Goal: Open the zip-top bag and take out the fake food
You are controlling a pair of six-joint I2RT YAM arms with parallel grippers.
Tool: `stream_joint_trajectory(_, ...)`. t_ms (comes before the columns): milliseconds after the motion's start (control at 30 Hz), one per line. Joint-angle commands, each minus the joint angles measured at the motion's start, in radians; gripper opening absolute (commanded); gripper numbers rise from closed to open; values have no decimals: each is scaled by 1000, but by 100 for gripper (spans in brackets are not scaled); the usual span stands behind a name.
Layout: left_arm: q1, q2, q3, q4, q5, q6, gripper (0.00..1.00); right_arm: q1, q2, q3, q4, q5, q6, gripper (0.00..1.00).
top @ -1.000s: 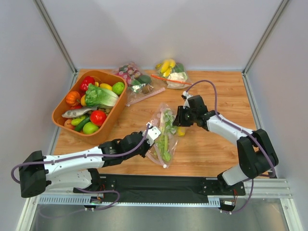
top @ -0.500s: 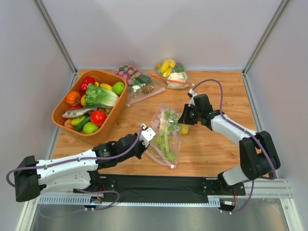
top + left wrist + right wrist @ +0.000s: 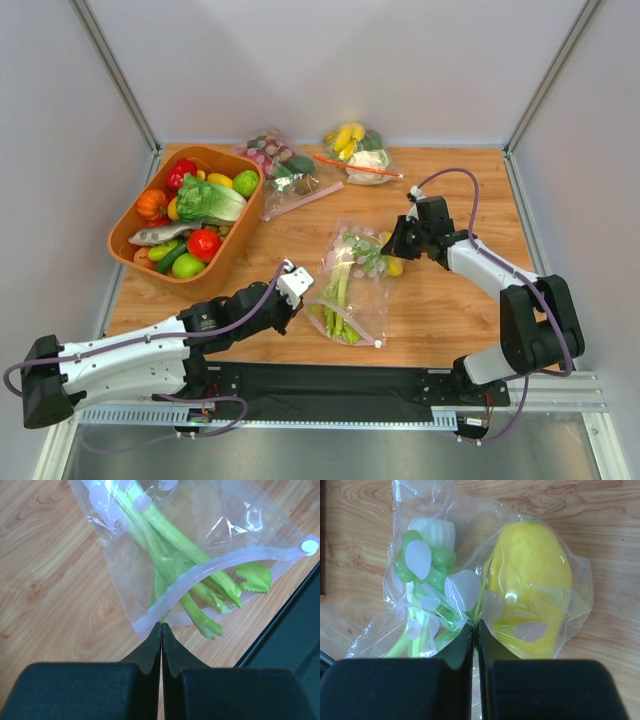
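The zip-top bag (image 3: 365, 310) lies on the wood in the middle, clear with pale dots and a pink zip strip (image 3: 210, 567). Inside are a long green stalk (image 3: 170, 545), green grapes (image 3: 427, 565) and a yellow lemon piece (image 3: 530, 575). The stalk's tips poke out under the strip. My left gripper (image 3: 161, 625) is shut, its tips in the air just left of the bag's near-left corner at the strip's end. In the top view it (image 3: 303, 298) sits left of the bag. My right gripper (image 3: 476, 625) is shut, pinching the film between grapes and lemon at the far end (image 3: 388, 250).
An orange basket (image 3: 135, 215) of lettuce, tomato, peppers and other food stands at the left. Two other clear bags (image 3: 280, 165) (image 3: 358, 150) lie at the back. A black mat (image 3: 330, 380) runs along the near edge, just in front of the bag's mouth.
The right gripper closed on the bag and drew it to the right. The left gripper pulled back leftward. The bag slid right and stretched out between them.
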Motion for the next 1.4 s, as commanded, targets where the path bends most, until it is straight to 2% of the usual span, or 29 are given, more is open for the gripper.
stream_joint_trajectory(0,3,-38,58,-32,31,-17,0,-20,-26,-5,30,34,17,0)
stream_joint_trajectory(267,1,-90,79,-56,90,-23,0,-23,-12,3,29,46,39,0)
stream_joint_trajectory(500,-43,84,95,133,207,-94,0,-15,-11,4,50,26,66,0)
stream_joint_trajectory(600,-54,165,119,201,233,-109,3,-1,-17,0,52,28,79,0)
stream_joint_trajectory(767,-55,298,171,216,256,-121,16,35,-28,-6,66,35,112,0)
stream_joint_trajectory(1000,-60,449,242,127,212,-178,24,72,-45,-3,67,71,143,0)
stream_joint_trajectory(1167,-132,373,216,64,100,-230,29,71,-35,16,30,114,120,0)
stream_joint_trajectory(1367,-183,229,90,-14,-46,-358,36,74,9,66,23,129,140,0)
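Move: Around the bag's open mouth: the celery tops poke out about 11 cm to the left hand's right, level with it and some 6 cm below. The zip's near corner lies roughly 5 cm ahead and 5 cm right of that hand, and the white slider at the other end about 21 cm right and 2 cm back. For the right hand, pinching the bag film, the celery tops lie about 17 cm back and 9 cm left, a little lower; the yellow food is some 3 cm ahead. Lifting about 3 cm first, the left hand swings right towards the celery tops and sinks about 5 cm beside the bag mouth, tipping down some 15 degrees. Its shut fingers open to roughly a third; then it draws back towards the base, easing slightly left and up. The right hand keeps its pinch on the film, shifting a couple of centimetres left late on. ##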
